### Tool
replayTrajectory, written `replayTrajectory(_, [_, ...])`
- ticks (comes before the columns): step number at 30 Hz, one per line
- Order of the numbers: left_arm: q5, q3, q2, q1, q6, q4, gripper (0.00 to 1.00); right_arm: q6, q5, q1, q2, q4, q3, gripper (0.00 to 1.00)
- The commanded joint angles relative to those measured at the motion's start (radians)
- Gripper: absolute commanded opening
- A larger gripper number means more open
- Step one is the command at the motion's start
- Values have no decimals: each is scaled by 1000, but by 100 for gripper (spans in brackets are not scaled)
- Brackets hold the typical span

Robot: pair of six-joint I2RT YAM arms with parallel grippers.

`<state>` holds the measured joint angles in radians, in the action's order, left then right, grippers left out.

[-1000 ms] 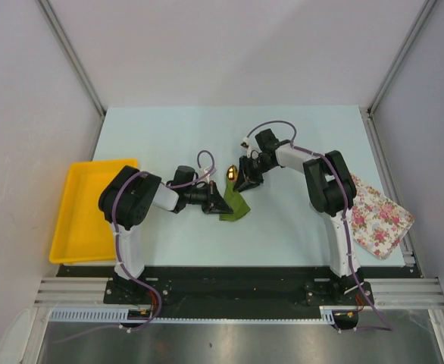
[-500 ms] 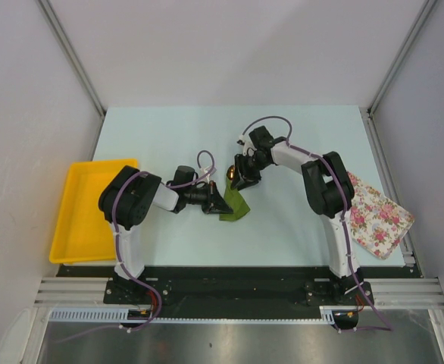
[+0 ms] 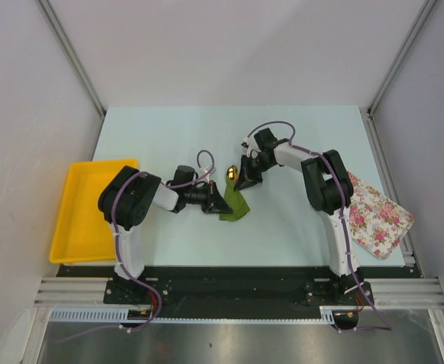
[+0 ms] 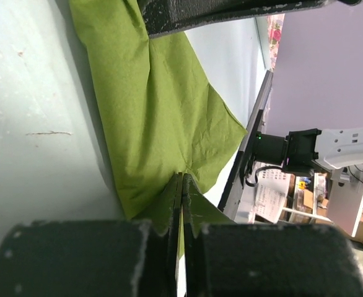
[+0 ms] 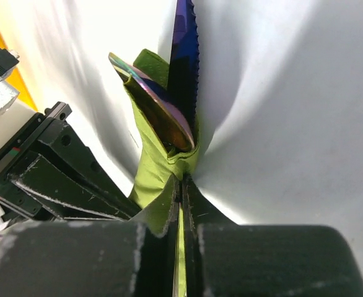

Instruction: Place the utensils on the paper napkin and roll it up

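Observation:
The olive-green paper napkin (image 3: 236,205) lies bunched at the table's middle, wrapped around the utensils. A gold spoon head (image 3: 232,174) pokes out of its far end. In the right wrist view the iridescent spoon (image 5: 157,105) and a serrated dark knife (image 5: 183,55) stick out of the napkin (image 5: 150,173). My right gripper (image 5: 183,180) is shut on the napkin's fold just below them. My left gripper (image 4: 182,180) is shut on the edge of the napkin (image 4: 157,111). Seen from above, the left gripper (image 3: 220,203) holds the napkin's left side and the right gripper (image 3: 245,182) its far end.
A yellow tray (image 3: 85,208) sits at the table's left edge. A white floral cloth (image 3: 379,216) lies at the right edge, behind the right arm. The right gripper's black finger (image 4: 231,9) crosses the top of the left wrist view.
The right gripper opened, shifted slightly left along the napkin's far end, came back and shut on the fold. The left gripper stayed shut on the napkin's edge.

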<state>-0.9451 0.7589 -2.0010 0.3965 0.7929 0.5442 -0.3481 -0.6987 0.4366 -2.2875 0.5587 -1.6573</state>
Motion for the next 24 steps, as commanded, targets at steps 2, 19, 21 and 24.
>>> replayTrajectory(2, [117, -1, 70, -19, -107, -87, 11, -32, -54, -18, -20, -106, 40, 0])
replayTrajectory(19, [253, 207, 476, -232, -503, -483, 100, -144, -168, -7, 167, -356, 77, 0])
replayTrajectory(21, [275, 238, 514, -249, -547, -509, 100, -138, -171, -6, 189, -365, 74, 0])
replayTrajectory(24, [302, 296, 554, -291, -604, -532, 100, -118, -185, -2, 212, -358, 62, 0])
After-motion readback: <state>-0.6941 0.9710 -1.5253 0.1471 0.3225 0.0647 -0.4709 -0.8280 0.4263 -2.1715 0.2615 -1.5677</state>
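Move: The left fingers are shut on the napkin's near part; the rolled napkin's middle lies about 5 cm ahead of them and 2 cm to the right, and the gold spoon head some 13 cm straight ahead. The right fingers already pinch the roll's far part: the napkin's middle is about 4 cm back and 1 cm left of them, the spoon head 4 cm ahead and 2 cm left, the blue utensil's end roughly 6 cm straight ahead, all about at finger height. Up, forward and to its left, gathering speed, the left hand comes free of the napkin's near part, opening wide as it goes and rolling some 40 degrees so its forward side rises. The right hand keeps its shut pinch just short of the spoon head and, after a slow start, lifts about 6 cm, easing slightly forward and left while its fingertips tip up. ##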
